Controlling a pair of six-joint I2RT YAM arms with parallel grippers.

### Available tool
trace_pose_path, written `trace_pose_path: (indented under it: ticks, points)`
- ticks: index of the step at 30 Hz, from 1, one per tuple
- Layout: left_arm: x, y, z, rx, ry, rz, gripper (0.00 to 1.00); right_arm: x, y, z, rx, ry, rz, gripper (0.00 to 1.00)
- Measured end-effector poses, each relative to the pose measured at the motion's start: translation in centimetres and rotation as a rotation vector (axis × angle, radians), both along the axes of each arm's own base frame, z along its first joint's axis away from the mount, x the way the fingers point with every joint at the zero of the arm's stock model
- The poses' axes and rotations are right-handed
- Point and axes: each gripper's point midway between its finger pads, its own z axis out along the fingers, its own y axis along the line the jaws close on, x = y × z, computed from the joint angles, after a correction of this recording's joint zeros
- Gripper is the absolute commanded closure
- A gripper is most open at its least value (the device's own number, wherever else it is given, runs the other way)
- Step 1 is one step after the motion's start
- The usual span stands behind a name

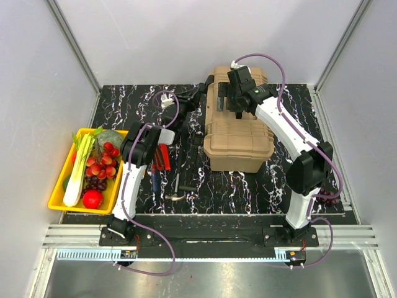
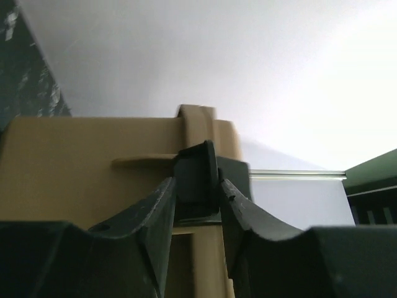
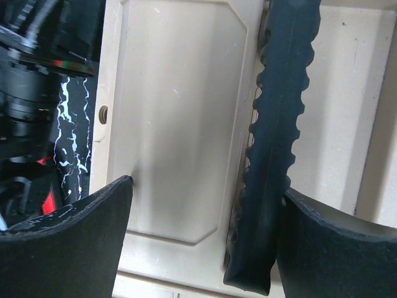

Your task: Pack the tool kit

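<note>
The tan toolbox [image 1: 239, 141] stands lid-up on the dark marbled table. In the left wrist view its side wall [image 2: 74, 167] fills the lower left of the frame, and my left gripper [image 2: 197, 186] is shut on a black latch [image 2: 197, 166] at the box's left side. From above, the left gripper [image 1: 200, 99] sits against that side. My right gripper [image 1: 237, 104] hangs open over the lid [image 3: 173, 112]. The black ridged top handle [image 3: 276, 143] lies just inside its right finger [image 3: 335, 242]. Red-handled tools [image 1: 162, 158] and a blue-handled one [image 1: 153, 179] lie loose on the table left of the box.
A yellow tray [image 1: 61, 186] of vegetables and fruit sits at the table's left edge. A small metal tool [image 1: 175, 194] lies near the front by the left arm. White walls close in the table on three sides.
</note>
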Motion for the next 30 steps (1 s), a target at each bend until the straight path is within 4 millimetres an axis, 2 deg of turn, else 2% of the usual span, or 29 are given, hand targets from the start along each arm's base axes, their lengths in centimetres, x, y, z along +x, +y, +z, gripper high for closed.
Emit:
trace_pose_path:
  ticks: [3,5,8,11,15,19,22,26,29,30]
  points:
    - [0.0,1.1,2.7,0.019,-0.052,0.017,0.48,0.0,0.0,0.0,0.001,-0.005,-0.002,0.12]
    - [-0.1,1.5,4.4,0.043,-0.083,0.018,0.36,0.0,0.0,0.0,0.002,-0.008,-0.002,0.12]
    - [-0.5,1.5,4.8,0.085,-0.066,0.015,0.25,0.1,-0.1,0.0,0.003,-0.011,-0.007,0.12]
    - [-1.3,1.7,4.1,0.157,-0.002,0.014,0.19,0.2,-0.2,0.1,0.004,-0.015,-0.024,0.13]
    - [-1.9,2.1,2.7,0.271,0.106,0.019,0.16,0.3,-0.3,0.2,0.004,-0.021,-0.044,0.13]
    - [-2.5,3.3,1.0,0.36,0.246,0.027,0.16,0.3,-0.6,0.3,-0.006,-0.029,-0.064,0.13]
    - [-3.1,4.6,-1.1,0.413,0.362,0.032,0.15,0.4,-1.0,0.4,-0.021,-0.036,-0.085,0.14]
    - [-4.3,6.2,-3.2,0.49,0.476,0.035,0.15,0.3,-1.8,0.6,-0.047,-0.039,-0.116,0.26]
    - [-4.9,7.1,-2.9,0.531,0.489,0.031,0.17,0.3,-2.2,0.7,-0.058,-0.042,-0.141,0.54]
    - [-5.1,7.2,-2.5,0.541,0.473,0.019,0.17,0.3,-2.3,0.7,-0.057,-0.041,-0.148,0.66]
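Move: The left hand, half open, is at the tool box's far latch, which lies about 2 cm ahead and 2 cm right of its fingertips, level with them. The near latch, already swung out, is some 20 cm back and about in line sideways. For the right hand, the carry handle's middle is some 3 cm ahead, 2 cm right and 2 cm below; that handle is about 4 cm back, 12 cm right and 6 cm above the left hand. Off far latch, left hand rises 5 cm then sinks left and back, opening; right shifts rightward over handle, closing. ##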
